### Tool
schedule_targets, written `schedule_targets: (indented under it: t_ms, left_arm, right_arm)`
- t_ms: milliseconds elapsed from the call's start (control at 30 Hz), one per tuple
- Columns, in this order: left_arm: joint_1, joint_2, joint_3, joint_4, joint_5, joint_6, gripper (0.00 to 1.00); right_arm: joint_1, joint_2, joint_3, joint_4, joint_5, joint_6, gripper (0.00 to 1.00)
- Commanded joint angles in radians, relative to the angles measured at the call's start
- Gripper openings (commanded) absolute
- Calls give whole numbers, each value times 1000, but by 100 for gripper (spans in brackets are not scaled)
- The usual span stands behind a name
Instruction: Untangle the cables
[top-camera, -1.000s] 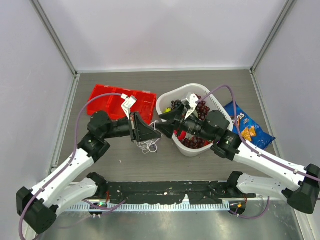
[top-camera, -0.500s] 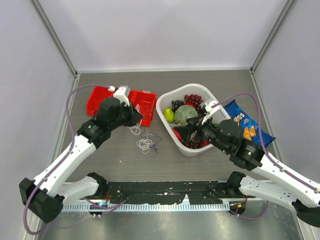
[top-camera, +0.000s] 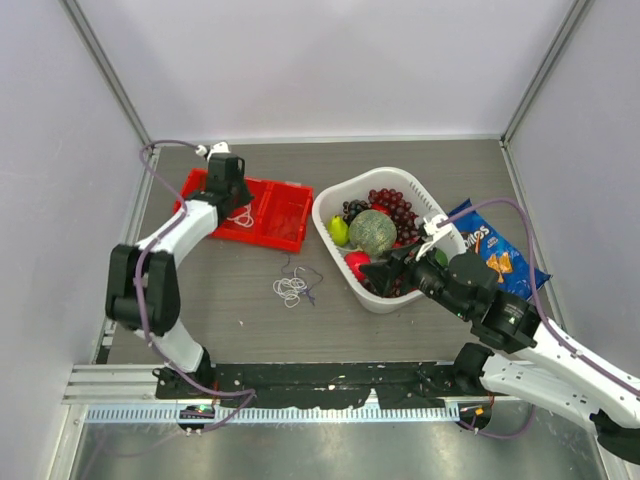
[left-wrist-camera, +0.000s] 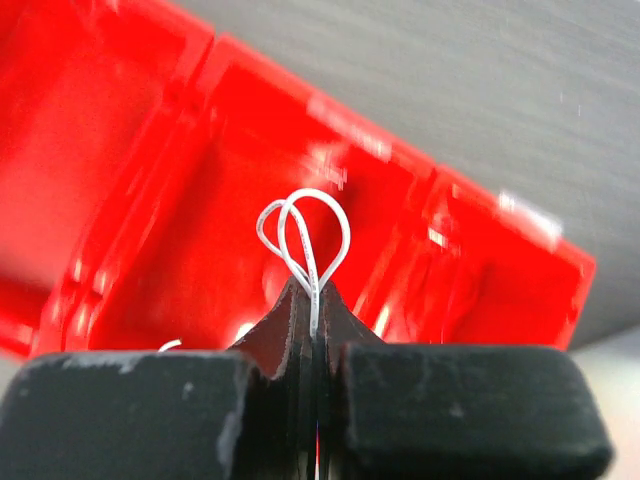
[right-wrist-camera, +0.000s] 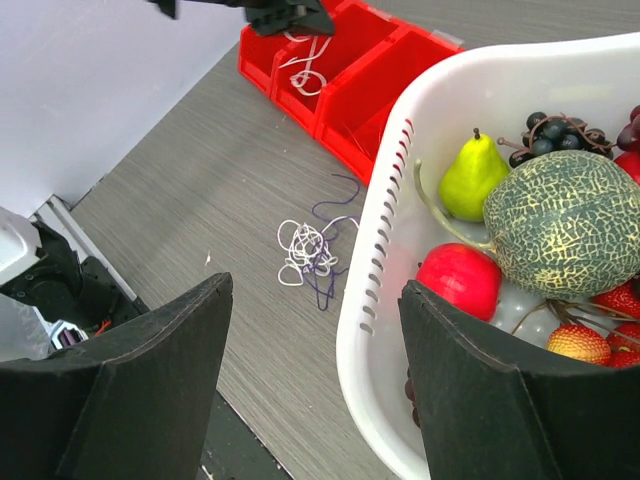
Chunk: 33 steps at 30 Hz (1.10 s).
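A small tangle of white and purple cables (top-camera: 293, 288) lies on the grey table between the red bin and the white basket; the right wrist view shows this tangle (right-wrist-camera: 315, 250) too. My left gripper (top-camera: 230, 197) hovers over the red bin (top-camera: 290, 215), shut on a separate white cable whose loops (left-wrist-camera: 305, 232) stick out past the fingertips (left-wrist-camera: 312, 290). More of that white cable (right-wrist-camera: 308, 60) hangs down into the bin. My right gripper (top-camera: 384, 268) is open and empty, above the basket's near-left rim.
A white basket (top-camera: 330, 205) holds a melon, pear, grapes and red fruit. A blue snack bag (top-camera: 495, 255) lies to its right. Grey walls close in the back and both sides. A black rail runs along the near edge.
My left arm swung back and left from the tangle to the red bin, carrying a white cable. My right gripper let go, opened and drew back over the basket.
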<state>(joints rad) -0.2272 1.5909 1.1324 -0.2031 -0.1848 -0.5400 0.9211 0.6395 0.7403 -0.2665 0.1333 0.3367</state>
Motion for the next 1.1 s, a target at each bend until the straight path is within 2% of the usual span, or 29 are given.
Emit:
schedule_targets:
  t_ms: [0,100,200,400,500,600,733,867,900,1000,1033,1067]
  left_arm:
    - [34,165,162,180,22,69,0]
    - [45,271,237,179,29,113,0]
    - [58,331,270,108,37,77,0]
    - [60,297,150,159,42,-41,0]
    - [60,329,176,104,21,-61,2]
    - [60,362,234,5,-11,-74,15]
    - [61,333,222,-1,-28,-84,37]
    - [61,281,199,-21,-45,-90,47]
    - [60,267,191,-21,-42,-94,53]
    - [60,221,172,-41,-42,-120,59]
    - [60,196,165,-47,-42,-132,64]
    - [60,178,159,-54,-38,-146,73]
  right_arm:
    - [1,-24,-2,3,28,9,73]
    - [2,-18,2,-10,19,4,73]
    - [1,-24,5,-23,22,2,73]
    - [2,-20,2,9,22,-10,73]
    - [1,5,10,10,6,-10,73]
    - [2,15,10,12,-4,-8,73]
    - [2,11,-4,18,0,8,73]
    - [1,8,-24,44,-8,21,73]
    - [2,11,-25,49,-8,27,73]
    - [1,32,-29,55,-18,31,73]
    - [2,35,-25,56,-24,33,73]
    - [2,45,-24,56,-30,32,73]
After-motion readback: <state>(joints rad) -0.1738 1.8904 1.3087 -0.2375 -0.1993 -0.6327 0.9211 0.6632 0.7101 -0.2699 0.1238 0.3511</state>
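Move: The white cable is already pinched in the left fingers. The place for it, the red tray's middle compartment, has its middle about 5 cm ahead of that hand and 12 cm below, neither left nor right. The tray's right compartment lies 12 cm to the hand's right and 3 cm ahead. The white-and-purple tangle is some 18 cm back and 14 cm right. From the idle right hand the middle compartment is roughly 30 cm ahead, 37 cm left and 26 cm below. The white cable, still pinched at the start, is carried by the left hand about 8 cm forward while beginning to sink, then lowered into the tray's middle compartment, some 8 cm down in all, as the hand eases back 3 cm and tips about 10 degrees further down. Low over the tray the fingers open to more than half and let go, and the hand starts to rise. ##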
